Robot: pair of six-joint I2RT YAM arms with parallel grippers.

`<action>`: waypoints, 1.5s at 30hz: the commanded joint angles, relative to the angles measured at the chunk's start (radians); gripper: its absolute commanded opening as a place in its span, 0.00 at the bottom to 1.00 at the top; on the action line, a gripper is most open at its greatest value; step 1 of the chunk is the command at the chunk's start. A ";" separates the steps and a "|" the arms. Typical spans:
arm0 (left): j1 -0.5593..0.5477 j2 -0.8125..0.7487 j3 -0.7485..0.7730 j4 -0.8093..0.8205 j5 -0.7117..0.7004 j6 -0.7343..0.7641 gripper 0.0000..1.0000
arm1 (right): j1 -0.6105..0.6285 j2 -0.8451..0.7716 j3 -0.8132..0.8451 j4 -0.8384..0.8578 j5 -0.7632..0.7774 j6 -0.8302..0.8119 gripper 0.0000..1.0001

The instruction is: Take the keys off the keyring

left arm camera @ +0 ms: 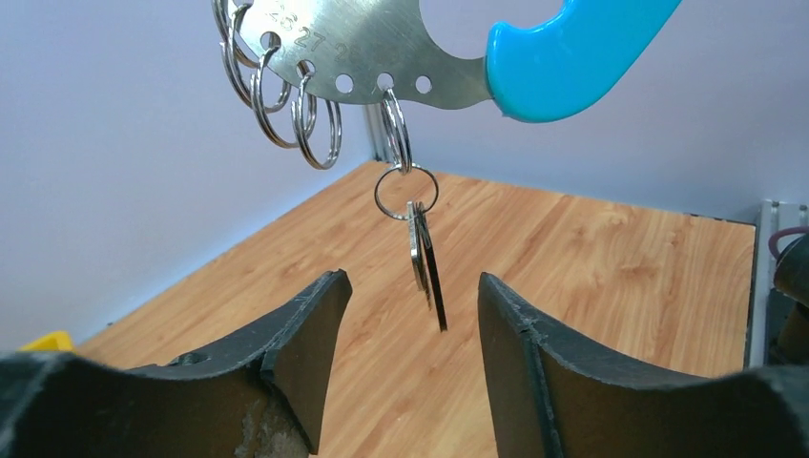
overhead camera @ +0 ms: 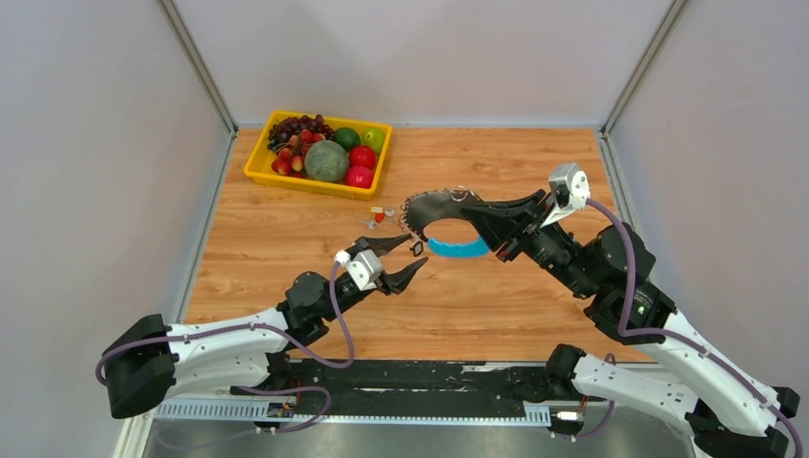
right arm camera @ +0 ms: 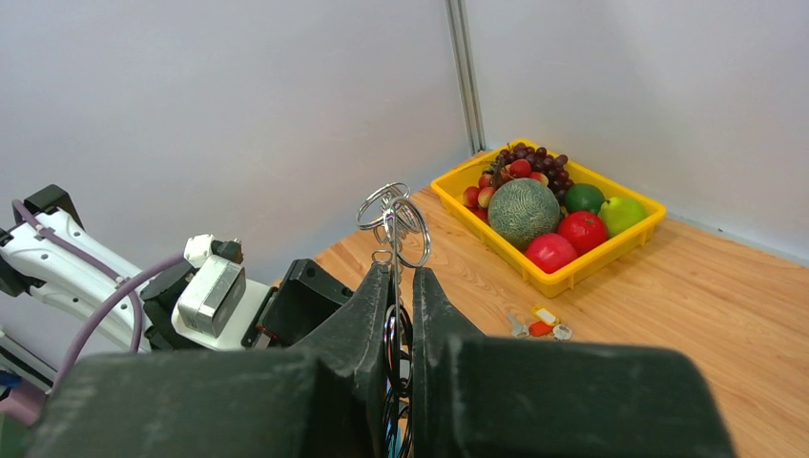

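Note:
The keyring (overhead camera: 429, 205) is held off the table, a metal hoop with a blue plastic arc (overhead camera: 458, 248). My right gripper (overhead camera: 474, 216) is shut on its rim; in the right wrist view the hoop's edge and wire rings (right arm camera: 393, 215) stand between the closed fingers (right arm camera: 434, 315). In the left wrist view the punched metal band (left arm camera: 353, 43) and blue arc (left arm camera: 572, 48) hang overhead. One key (left arm camera: 425, 262) dangles from a small ring. Its lower end hangs between the fingertips of my left gripper (left arm camera: 410, 291), which is open and touches nothing.
A yellow tray (overhead camera: 315, 185) of fruit stands at the back left. Loose keys with orange and white tags (overhead camera: 378, 216) lie on the wood in front of it, also visible as keys (right arm camera: 540, 324) in the right wrist view. Grey walls enclose three sides.

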 commanded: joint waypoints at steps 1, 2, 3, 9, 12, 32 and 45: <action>-0.004 -0.008 0.044 0.057 0.003 0.023 0.57 | -0.002 -0.006 0.020 0.080 -0.018 0.017 0.00; -0.004 -0.010 0.045 0.052 -0.007 0.023 0.56 | -0.002 -0.006 0.019 0.080 -0.018 0.017 0.00; -0.004 -0.015 0.046 0.051 -0.013 0.023 0.53 | -0.002 -0.006 0.018 0.081 -0.018 0.017 0.00; -0.004 -0.036 0.050 0.048 -0.033 0.022 0.44 | -0.001 0.003 0.018 0.082 -0.022 0.017 0.00; -0.004 -0.052 0.050 0.033 -0.036 0.016 0.26 | -0.001 0.006 0.014 0.081 -0.012 0.016 0.00; -0.005 -0.321 0.415 -0.981 -0.164 -0.159 0.00 | -0.002 0.012 -0.072 0.080 0.251 -0.095 0.88; -0.004 -0.195 0.814 -1.467 0.014 0.029 0.00 | -0.001 0.008 -0.088 0.082 0.226 -0.126 0.95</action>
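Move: The key hangs almost between the open left fingers, about 1 cm ahead, 1 cm right and 1 cm above their midpoint. From that hand, the metal plate it hangs from is roughly 3 cm ahead, 4 cm right and 9 cm up; the blue handle is some 4 cm back, 6 cm right and 9 cm up. From the right hand, still gripping the plate, the key is about 10 cm left, 1 cm ahead and 8 cm down. The left fingers close from about two-thirds open to pinch the hanging key, nearly in place, then carry it some 9 cm up and 7 cm left, drawing back a little late on as the wrist tips down and rolls. Meanwhile the right hand, still at first, eases about 4 cm forward and 3 cm down, turning slightly clockwise, and opens wide, letting go of the plate. ##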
